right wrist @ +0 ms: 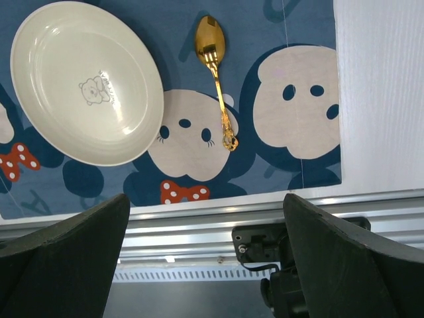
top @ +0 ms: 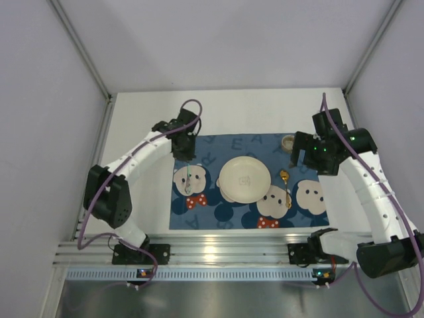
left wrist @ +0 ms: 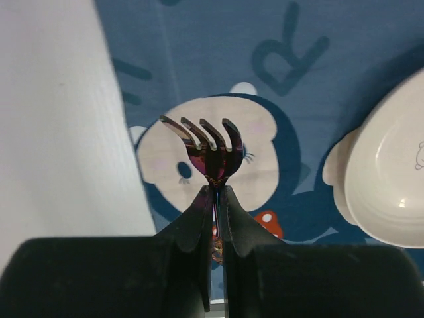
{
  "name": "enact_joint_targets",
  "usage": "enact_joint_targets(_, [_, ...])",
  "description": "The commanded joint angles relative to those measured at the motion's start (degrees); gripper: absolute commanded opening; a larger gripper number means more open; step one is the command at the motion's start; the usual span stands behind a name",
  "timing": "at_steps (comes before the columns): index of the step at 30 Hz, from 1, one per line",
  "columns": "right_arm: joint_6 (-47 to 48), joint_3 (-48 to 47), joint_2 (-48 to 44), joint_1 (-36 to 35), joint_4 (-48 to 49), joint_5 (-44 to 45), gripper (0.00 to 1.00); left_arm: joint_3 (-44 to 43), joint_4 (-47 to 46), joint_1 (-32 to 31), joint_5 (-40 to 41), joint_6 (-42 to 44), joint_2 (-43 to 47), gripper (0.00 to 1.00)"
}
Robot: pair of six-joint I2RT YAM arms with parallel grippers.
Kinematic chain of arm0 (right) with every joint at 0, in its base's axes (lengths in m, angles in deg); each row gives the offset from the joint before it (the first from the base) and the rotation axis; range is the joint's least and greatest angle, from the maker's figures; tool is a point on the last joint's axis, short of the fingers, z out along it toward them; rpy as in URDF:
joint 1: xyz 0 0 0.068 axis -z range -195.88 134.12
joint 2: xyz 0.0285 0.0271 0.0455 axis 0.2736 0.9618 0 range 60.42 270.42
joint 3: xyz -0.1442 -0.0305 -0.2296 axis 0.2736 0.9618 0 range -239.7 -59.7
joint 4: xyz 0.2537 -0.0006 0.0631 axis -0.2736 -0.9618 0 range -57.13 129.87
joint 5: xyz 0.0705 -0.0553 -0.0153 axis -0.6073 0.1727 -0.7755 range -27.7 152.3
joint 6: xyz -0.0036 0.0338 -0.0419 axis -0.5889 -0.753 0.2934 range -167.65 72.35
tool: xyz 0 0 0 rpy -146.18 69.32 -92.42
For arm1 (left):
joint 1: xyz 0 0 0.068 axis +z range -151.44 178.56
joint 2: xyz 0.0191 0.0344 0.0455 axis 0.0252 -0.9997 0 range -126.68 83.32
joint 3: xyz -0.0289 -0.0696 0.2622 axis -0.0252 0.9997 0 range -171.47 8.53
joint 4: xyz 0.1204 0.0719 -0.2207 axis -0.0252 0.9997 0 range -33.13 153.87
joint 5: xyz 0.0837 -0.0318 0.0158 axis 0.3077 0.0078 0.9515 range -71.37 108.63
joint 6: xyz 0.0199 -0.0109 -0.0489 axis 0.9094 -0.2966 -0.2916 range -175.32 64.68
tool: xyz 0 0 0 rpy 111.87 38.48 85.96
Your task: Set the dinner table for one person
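Observation:
My left gripper (left wrist: 216, 192) is shut on the neck of a dark, purple-tinted fork (left wrist: 207, 142), whose tines point away from the wrist. From above, the fork (top: 189, 179) is over the blue placemat (top: 218, 147), left of the cream plate (top: 245, 179). Whether it touches the cloth I cannot tell. A gold spoon (right wrist: 215, 73) lies on the mat just right of the plate (right wrist: 86, 79). My right gripper (right wrist: 205, 199) stands wide open with nothing in it, held over the mat's right end. The white dinner table (top: 232, 109) lies under everything.
A small round cup (top: 288, 142) stands at the mat's far right corner, close to the right gripper (top: 306, 158). An aluminium rail (top: 218, 252) runs along the near edge. Grey walls enclose the table on three sides.

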Motion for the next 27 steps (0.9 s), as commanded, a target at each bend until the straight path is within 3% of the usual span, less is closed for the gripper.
enact_joint_targets(1, [1.1,-1.1,-1.5,0.5,1.6,1.0,1.0,0.7,-4.6,-4.7,-0.9,-3.4,-4.0,0.0])
enact_joint_targets(13, [1.6,-0.2,-3.8,0.5,0.4,2.4,1.0,-2.8,-4.4,-7.2,5.5,-11.8,-15.8,0.03])
enact_joint_targets(15, [1.8,0.0,-4.3,0.5,0.2,2.5,1.0,-2.1,-4.9,-7.2,5.9,-12.0,-15.3,0.17])
enact_joint_targets(17, [1.8,0.0,-4.4,0.5,0.1,2.8,1.0,-2.0,-4.9,-7.2,6.2,-12.2,-14.2,0.49])
enact_joint_targets(19, [1.9,-0.2,-4.6,0.4,-0.1,3.1,1.0,-2.5,-3.0,-7.2,8.8,-12.9,-13.0,0.69])
enact_joint_targets(20, [2.1,-0.3,-4.7,0.4,-0.1,3.2,1.0,-3.0,-1.6,-7.2,11.0,-13.4,-11.5,0.96])
enact_joint_targets(24, [3.2,-3.0,-6.0,0.0,0.3,2.6,1.0,-7.5,4.3,-7.1,21.0,-13.1,-5.5,0.98])
enact_joint_targets(27, [4.6,-9.0,-6.0,-0.4,-0.8,3.8,1.0,-7.6,2.8,-7.1,26.7,-9.1,2.0,0.98])
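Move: The left gripper holds the fork by its neck. The bare strip of placemat where it goes is about 4 cm to the right, 1 cm back and 10 cm below. The plate's middle lies some 22 cm right and 5 cm back, and the printed red bow 4 cm right and 13 cm back, both about 11 cm below. From the right hand, that strip lies roughly 38 cm left, 10 cm ahead and 20 cm lower. Bring the left gripper about 5 cm right and 9 cm down, the sideways part mostly first, to the placemat strip left of the plate, keeping the fork pinched with tines forward. There open the fingers wide and let go of the fork, then lift straight off some 7 cm, easing a few centimetres left and slightly forward. ##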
